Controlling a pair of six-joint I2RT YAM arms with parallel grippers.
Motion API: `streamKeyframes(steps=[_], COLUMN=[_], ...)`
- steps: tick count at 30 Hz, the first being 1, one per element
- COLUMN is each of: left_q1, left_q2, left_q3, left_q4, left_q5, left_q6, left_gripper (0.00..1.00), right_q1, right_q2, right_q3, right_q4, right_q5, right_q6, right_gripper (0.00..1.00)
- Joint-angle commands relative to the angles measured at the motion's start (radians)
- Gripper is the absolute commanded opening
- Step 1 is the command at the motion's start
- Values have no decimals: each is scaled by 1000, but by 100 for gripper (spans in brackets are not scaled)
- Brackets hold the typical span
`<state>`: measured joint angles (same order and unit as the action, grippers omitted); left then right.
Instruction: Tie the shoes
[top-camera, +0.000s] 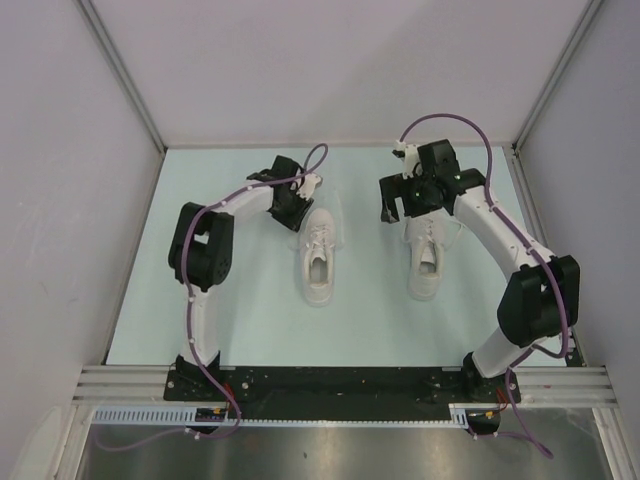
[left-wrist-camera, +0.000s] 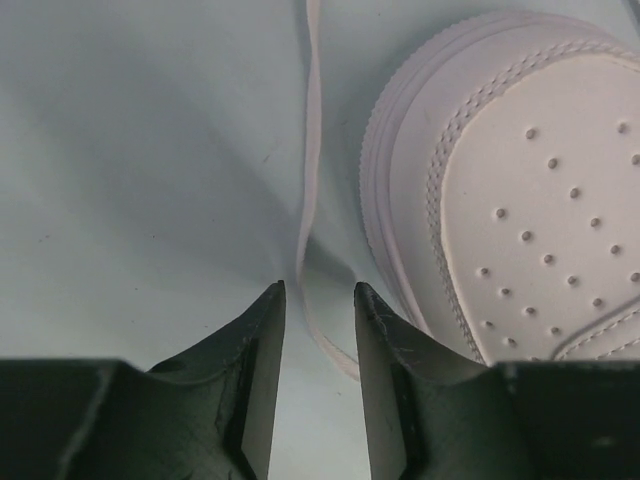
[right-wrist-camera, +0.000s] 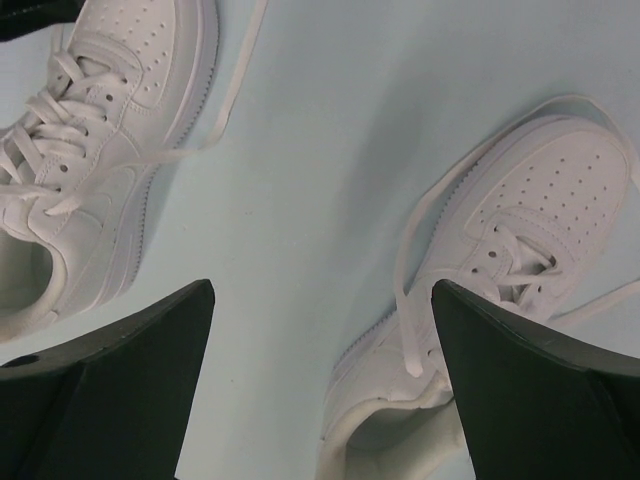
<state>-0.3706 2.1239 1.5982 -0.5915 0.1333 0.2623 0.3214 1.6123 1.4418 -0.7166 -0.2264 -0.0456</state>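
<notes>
Two white shoes lie side by side, toes pointing away from the arm bases: the left shoe (top-camera: 318, 262) and the right shoe (top-camera: 427, 262). My left gripper (top-camera: 297, 218) is low at the left shoe's toe (left-wrist-camera: 530, 200). In the left wrist view its jaws (left-wrist-camera: 318, 292) stand narrowly apart, and a loose white lace (left-wrist-camera: 312, 150) lies on the table and runs in between them without being pinched. My right gripper (top-camera: 400, 212) hovers above the right shoe's (right-wrist-camera: 540, 200) toe. Its jaws (right-wrist-camera: 320, 295) are wide open and empty, and a lace end (right-wrist-camera: 413, 365) hangs beside the shoe's collar.
The pale blue table mat (top-camera: 240, 320) is enclosed by white walls on aluminium posts (top-camera: 120, 70) at left, back and right. A black base rail (top-camera: 330, 385) runs along the near edge. Purple cables (top-camera: 450, 122) loop over both arms.
</notes>
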Motion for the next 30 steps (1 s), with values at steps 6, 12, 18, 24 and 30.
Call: streamKeyframes(steps=[6, 12, 18, 24, 30], left_q1=[-19, 24, 47, 56, 59], left_q2=[-28, -270, -587, -821, -923], left_q3=[-38, -217, -457, -642, -696], left_q4=[15, 82, 196, 283, 285], left_q5=[-49, 54, 138, 196, 184], left_q6=[-11, -67, -127, -173, -181], left_gripper=[3, 0, 0, 0, 0], right_q1=[36, 85, 140, 200, 240], right_q2=[70, 161, 319, 478, 589], right_q3=[9, 17, 127, 290, 402], right_q4=[195, 315, 335, 313, 301], right_q5=[47, 108, 215, 300, 311], right_q6=[96, 127, 135, 139, 154], right_gripper=[93, 79, 63, 54, 52])
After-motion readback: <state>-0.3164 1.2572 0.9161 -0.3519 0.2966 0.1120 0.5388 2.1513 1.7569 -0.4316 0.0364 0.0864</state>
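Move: The left hand is down at the left shoe's left lace, which runs just beneath its parted fingertips, a centimetre or two lower; the left shoe's middle lies about 8 cm back and 6 cm to its right. From the right hand, the left shoe's right lace lies roughly 12 cm ahead, 12 cm left and 17 cm below. The left shoe's middle is about 18 cm left and 2 cm back of the right hand, the right shoe's some 11 cm right and 2 cm back, both about 13 cm below. Closing almost in place, the left fingers shut fully and pinch the left lace, then draw it back about 12 cm and up some 13 cm, drifting slightly left while the fingertips tilt forward and to the right by around 25 degrees. Meanwhile the right hand travels left, forward and down, roughly 10 cm each way, towards the right lace beside the left shoe's toe, its fingers narrowing from wide open to about half. ##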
